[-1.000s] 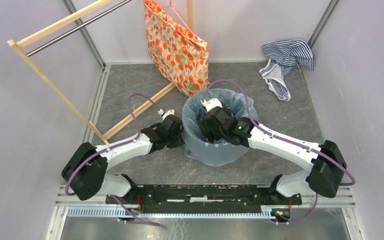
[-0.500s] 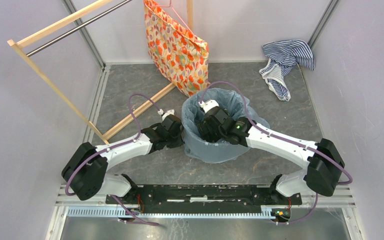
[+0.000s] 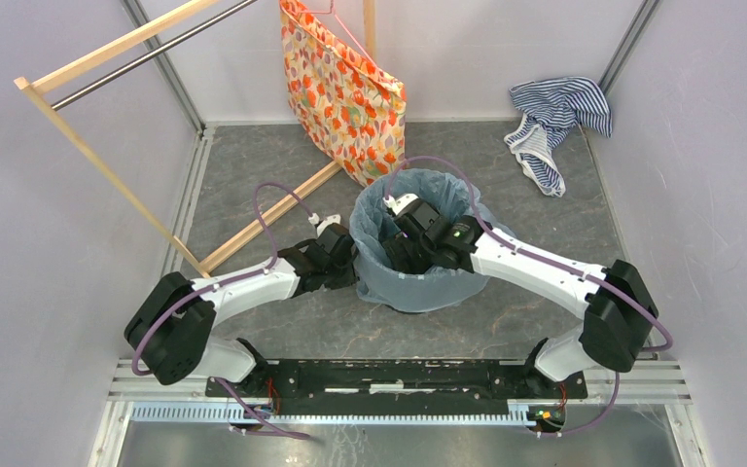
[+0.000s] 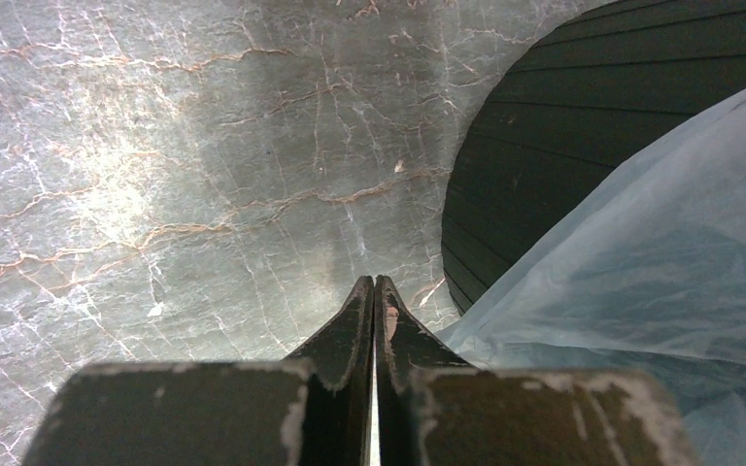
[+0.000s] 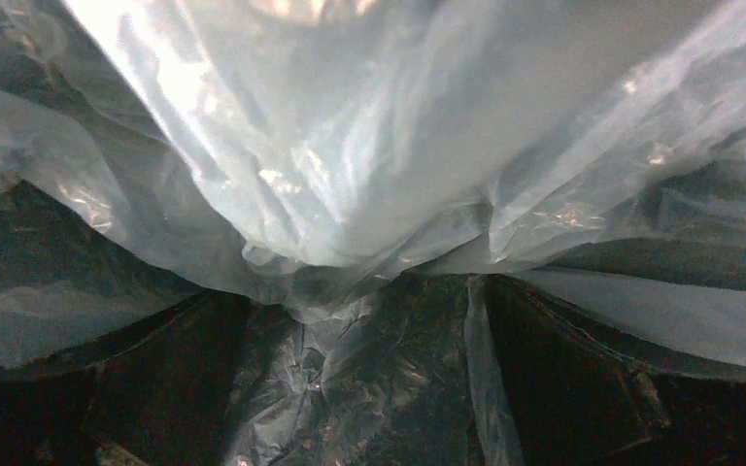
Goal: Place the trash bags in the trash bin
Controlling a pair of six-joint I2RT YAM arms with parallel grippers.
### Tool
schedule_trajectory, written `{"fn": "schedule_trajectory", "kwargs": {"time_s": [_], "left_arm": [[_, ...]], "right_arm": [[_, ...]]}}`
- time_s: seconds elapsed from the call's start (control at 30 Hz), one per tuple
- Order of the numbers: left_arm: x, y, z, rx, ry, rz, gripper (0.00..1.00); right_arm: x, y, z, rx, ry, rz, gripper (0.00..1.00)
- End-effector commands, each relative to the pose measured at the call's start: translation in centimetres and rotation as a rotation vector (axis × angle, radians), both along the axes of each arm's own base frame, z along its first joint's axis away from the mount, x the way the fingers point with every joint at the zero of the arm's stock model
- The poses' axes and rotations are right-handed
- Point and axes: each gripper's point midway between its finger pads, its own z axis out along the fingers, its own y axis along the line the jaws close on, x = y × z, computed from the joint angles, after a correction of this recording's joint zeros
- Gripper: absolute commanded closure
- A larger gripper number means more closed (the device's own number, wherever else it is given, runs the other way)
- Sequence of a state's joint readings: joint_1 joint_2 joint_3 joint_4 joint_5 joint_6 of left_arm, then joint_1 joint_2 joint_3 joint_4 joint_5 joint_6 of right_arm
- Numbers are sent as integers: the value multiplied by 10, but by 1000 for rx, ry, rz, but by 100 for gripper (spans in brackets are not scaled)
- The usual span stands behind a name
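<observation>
The trash bin (image 3: 418, 297) stands mid-floor, round and black, with the pale-blue trash bag (image 3: 447, 190) lining it and folded out over its rim. My right gripper (image 3: 404, 241) reaches down inside the bin. In the right wrist view its fingers (image 5: 155, 379) stand wide apart and open, with crumpled bag (image 5: 350, 194) film between and above them. My left gripper (image 3: 338, 261) sits low against the bin's left side. Its tips (image 4: 374, 289) are shut with nothing between them, above the floor. The bin wall (image 4: 544, 126) and hanging bag edge (image 4: 661, 262) lie just to their right.
An orange floral bag (image 3: 345, 92) hangs from a wooden rack (image 3: 107, 165) behind the bin, almost touching its far rim. A rack foot (image 3: 267, 216) lies across the floor to the left. A striped cloth (image 3: 552, 122) lies in the back right corner. Walls close in on three sides.
My right arm has turned its gripper a little inside the bin. The bin has shifted slightly left, and the bag's skirt on its right side has drawn in. The left gripper has kept its place.
</observation>
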State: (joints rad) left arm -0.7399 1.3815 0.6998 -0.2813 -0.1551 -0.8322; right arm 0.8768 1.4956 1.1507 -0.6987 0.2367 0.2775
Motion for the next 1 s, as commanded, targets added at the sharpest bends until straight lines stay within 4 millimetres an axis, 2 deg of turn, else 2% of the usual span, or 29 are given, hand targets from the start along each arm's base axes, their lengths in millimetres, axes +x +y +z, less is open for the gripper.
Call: {"fn": "schedule_trajectory", "kwargs": {"time_s": [0.0, 0.3, 0.73, 0.97], "left_arm": [[13, -8, 12, -6, -53, -24, 96], [12, -7, 13, -3, -57, -30, 96], [14, -6, 14, 8, -59, -32, 96], [12, -4, 15, 16, -61, -32, 96]], "right_arm": [[5, 9, 6, 4, 25, 41, 2], [17, 2, -24, -57, 24, 58, 2], [18, -10, -53, -70, -11, 7, 2], [18, -19, -61, -111, -19, -20, 2]]}}
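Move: The trash bag lines the black trash bin, and its slack film lies straight below the right hand, roughly 5 cm down. The bin stands around that hand, its middle about level with the fingers. The floral cloth hangs some 30 cm ahead of the right hand, 13 cm to its left and 12 cm above. From the left hand the bag's middle is about 12 cm to the right, 3 cm ahead and 3 cm up. The slack film of the trash bag is pushed farther down inside the bin by the right hand, its fingers staying wide open and still against the plastic; it sinks about 5 cm, easing forward a little, and stops there with hardly any turn. The left hand stays put, still nearly shut at the bag's left edge. ##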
